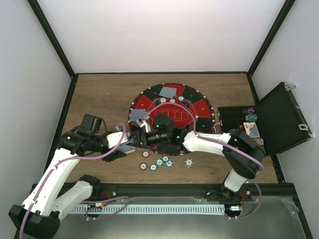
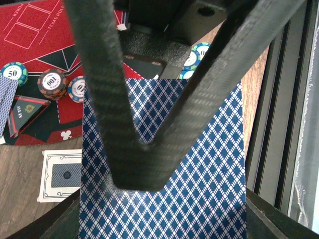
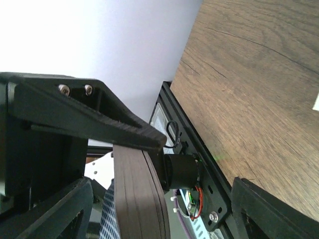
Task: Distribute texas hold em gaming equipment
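A deck of blue-diamond-backed cards (image 2: 199, 189) is pinched in my left gripper (image 1: 131, 145), and a black finger of my right gripper crosses its top card. My right gripper (image 1: 142, 135) reaches in from the right and stands open at the deck; my left gripper's finger touches the stack's edge (image 3: 139, 199), while the right gripper's fingers are well apart. Striped chips (image 1: 159, 162) lie on the wood in front of the mat. More chips (image 2: 52, 82) sit on the mat, and a single card (image 2: 62, 175) lies on the table. Grey-blue cards (image 1: 168, 92) rest on the mat.
The round red-and-black mat (image 1: 199, 107) fills the table's middle. A black hinged case (image 1: 281, 119) stands open at the right, with chips and cards (image 1: 251, 128) inside. Black frame posts and white walls enclose the table. A rail (image 3: 199, 144) runs along the near edge.
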`<state>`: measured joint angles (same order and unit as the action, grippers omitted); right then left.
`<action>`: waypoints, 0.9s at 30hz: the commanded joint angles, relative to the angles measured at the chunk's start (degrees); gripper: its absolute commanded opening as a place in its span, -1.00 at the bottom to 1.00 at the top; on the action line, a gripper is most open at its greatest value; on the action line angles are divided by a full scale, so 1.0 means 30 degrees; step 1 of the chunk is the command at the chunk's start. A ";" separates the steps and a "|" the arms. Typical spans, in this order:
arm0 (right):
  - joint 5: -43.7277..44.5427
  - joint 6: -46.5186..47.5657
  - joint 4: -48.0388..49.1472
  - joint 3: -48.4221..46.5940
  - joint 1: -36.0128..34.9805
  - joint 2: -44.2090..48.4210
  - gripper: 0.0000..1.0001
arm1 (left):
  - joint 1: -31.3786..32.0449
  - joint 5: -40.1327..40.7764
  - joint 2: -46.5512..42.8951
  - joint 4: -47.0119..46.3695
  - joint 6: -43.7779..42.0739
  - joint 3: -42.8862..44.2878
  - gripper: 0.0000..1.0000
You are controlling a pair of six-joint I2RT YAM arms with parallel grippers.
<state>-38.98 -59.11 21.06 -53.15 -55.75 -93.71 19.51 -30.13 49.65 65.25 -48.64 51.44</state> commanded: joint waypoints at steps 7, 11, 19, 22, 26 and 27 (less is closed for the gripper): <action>-0.1146 -0.0596 0.0860 -0.1527 -0.0234 -0.1769 0.45 | 0.0058 -0.0335 -0.0202 -0.0035 -0.0514 0.0078 -0.81; -0.0923 -0.0696 0.0644 -0.0800 0.0300 -0.1560 0.36 | 0.0058 -0.0269 -0.0240 0.0008 -0.0544 0.0131 -0.81; -0.0747 -0.0604 0.0567 0.1204 0.1204 -0.0266 0.16 | 0.0044 -0.0260 -0.0269 0.0068 -0.0602 0.0256 -0.81; -0.0662 -0.0602 0.0528 0.1628 0.1267 0.0201 0.10 | 0.0055 -0.0327 -0.0232 0.0067 -0.0559 0.0256 -0.81; -0.0567 -0.0714 0.0522 0.1748 0.1268 0.0772 -0.07 | 0.0060 -0.0249 -0.0340 0.0099 -0.0558 0.0201 -0.81; -0.0482 -0.0741 0.0511 0.1752 0.1268 0.0897 -0.15 | 0.0049 -0.0212 -0.0369 0.0089 -0.0597 0.0157 -0.81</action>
<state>-42.30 -61.39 25.39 -48.97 -52.80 -92.82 19.55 -28.99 49.65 65.76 -49.69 51.42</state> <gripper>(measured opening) 0.480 0.636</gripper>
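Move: The deck stands between the left hand's fingers, its middle about 1 cm below and 1 cm right of that hand point. From the right hand that deck is about 4 cm to the left, 1 cm back and 2 cm lower, blue back upwards. About 18 cm below the right hand, the card box is 9 cm left and 4 cm ahead, the lone white chip 1 cm right and 2 cm back, and the teal chips 8 cm right and 6 cm back. The deck stays in the left gripper's hold, nearly still, while one right finger, already over its patterned back, reaches about 1.5 cm farther left and sinks about as much. The right hand then turns back, dragging the top card some 3 cm to the right with that finger, rising slightly as its fingers close by about a third of their range. ##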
